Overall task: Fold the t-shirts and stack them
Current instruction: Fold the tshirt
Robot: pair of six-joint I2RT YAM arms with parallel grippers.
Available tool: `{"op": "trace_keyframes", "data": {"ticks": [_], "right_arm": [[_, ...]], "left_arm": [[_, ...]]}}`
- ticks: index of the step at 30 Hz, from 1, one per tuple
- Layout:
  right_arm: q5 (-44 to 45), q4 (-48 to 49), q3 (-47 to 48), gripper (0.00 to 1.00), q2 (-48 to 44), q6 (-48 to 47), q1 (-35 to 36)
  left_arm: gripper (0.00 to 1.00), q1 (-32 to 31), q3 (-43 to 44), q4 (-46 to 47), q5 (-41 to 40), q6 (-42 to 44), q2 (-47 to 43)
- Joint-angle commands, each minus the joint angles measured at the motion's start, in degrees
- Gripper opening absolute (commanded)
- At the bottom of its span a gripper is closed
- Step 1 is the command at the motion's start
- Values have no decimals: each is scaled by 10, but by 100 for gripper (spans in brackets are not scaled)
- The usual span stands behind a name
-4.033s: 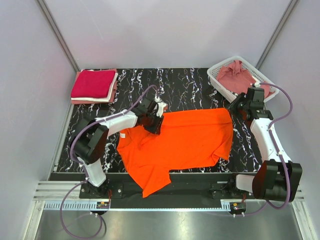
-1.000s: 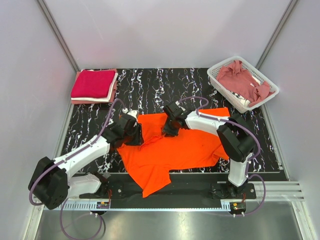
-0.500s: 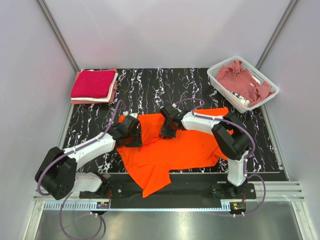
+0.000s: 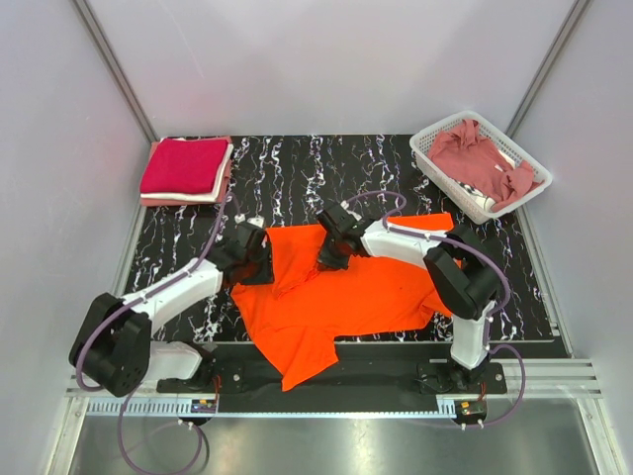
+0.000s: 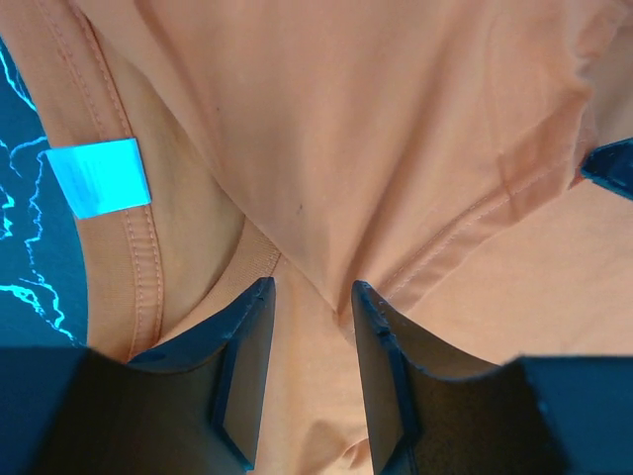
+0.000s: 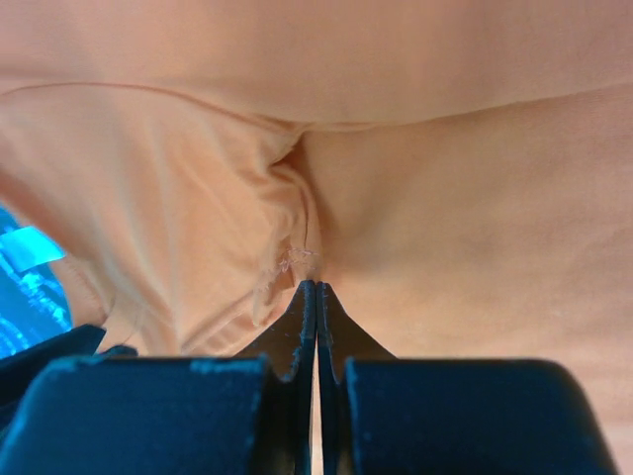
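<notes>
The bright orange t-shirt (image 4: pixel 366 282) lies spread across the middle of the black marble table (image 4: pixel 297 168), one sleeve hanging over the front edge. My left gripper (image 4: pixel 250 259) (image 5: pixel 312 287) hovers just above its left shoulder beside the collar (image 5: pixel 138 247) and its pale label (image 5: pixel 99 176). Its jaws stand partly apart with orange cloth below them. My right gripper (image 4: pixel 331 255) (image 6: pixel 316 285) is near the shirt's upper middle, shut, with a puckered fold of orange cloth pinched at its tips. Folded crimson and pale pink t-shirts (image 4: pixel 184 168) are stacked at the back left.
A white lattice basket (image 4: pixel 431 150) at the back right holds a crumpled dusty rose t-shirt (image 4: pixel 473 153). Grey walls close in the table on the left, back and right. Purple cables loop above both arms.
The right gripper has shut on the orange cloth where it was open before. The left gripper has shifted left and slightly toward the front over the shoulder, its jaws a little wider apart.
</notes>
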Motion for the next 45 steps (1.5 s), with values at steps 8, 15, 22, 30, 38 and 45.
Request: {"op": "trace_keyframes", "data": {"ticks": [8,15,22,30,38,45], "right_arm": [[35,2,-17,0,-54,-22,6],[39,-1,-24,0,-55,-25,6],[45,-17,-9,13,-59,-35,7],[113,-39,34,30,-87,-100,50],[95,47,97,29,-11,-203,150],[96,104,94,30,14,-314,203]], "left_arm": [[42,158,78,-5,74,41,-5],[11,228,149,-32,103,61,65],[0,251,164,-22,102,68,112],[0,263,187,-7,117,63,203],[0,289,191,7,103,53,231],[0,293,181,22,117,53,230]]}}
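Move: The left hand, open just over the folded flap, has the shirt's front left corner about 13 cm ahead, 9 cm to its left and 2 cm below. The white tag is nearer, some 4 cm ahead and 6 cm left; the stacked shirts lie around 28 cm ahead and 21 cm left. From the right hand, shut at the flap's crumpled edge, the flap's near left corner is roughly 8 cm back and 11 cm left, about 1 cm lower. The right fingers, still shut on the flap's crumpled edge, ease up 1.5 cm and partly back down, then open and let go; the hand lifts and swings about 11 cm left and 6 cm back over the flap's near left corner, turning counter-clockwise. Meanwhile the left hand leaves the flap, arcing up forward and left some 15 cm, shuts its fingers on nothing and lowers them beside the shirt's front left corner. ##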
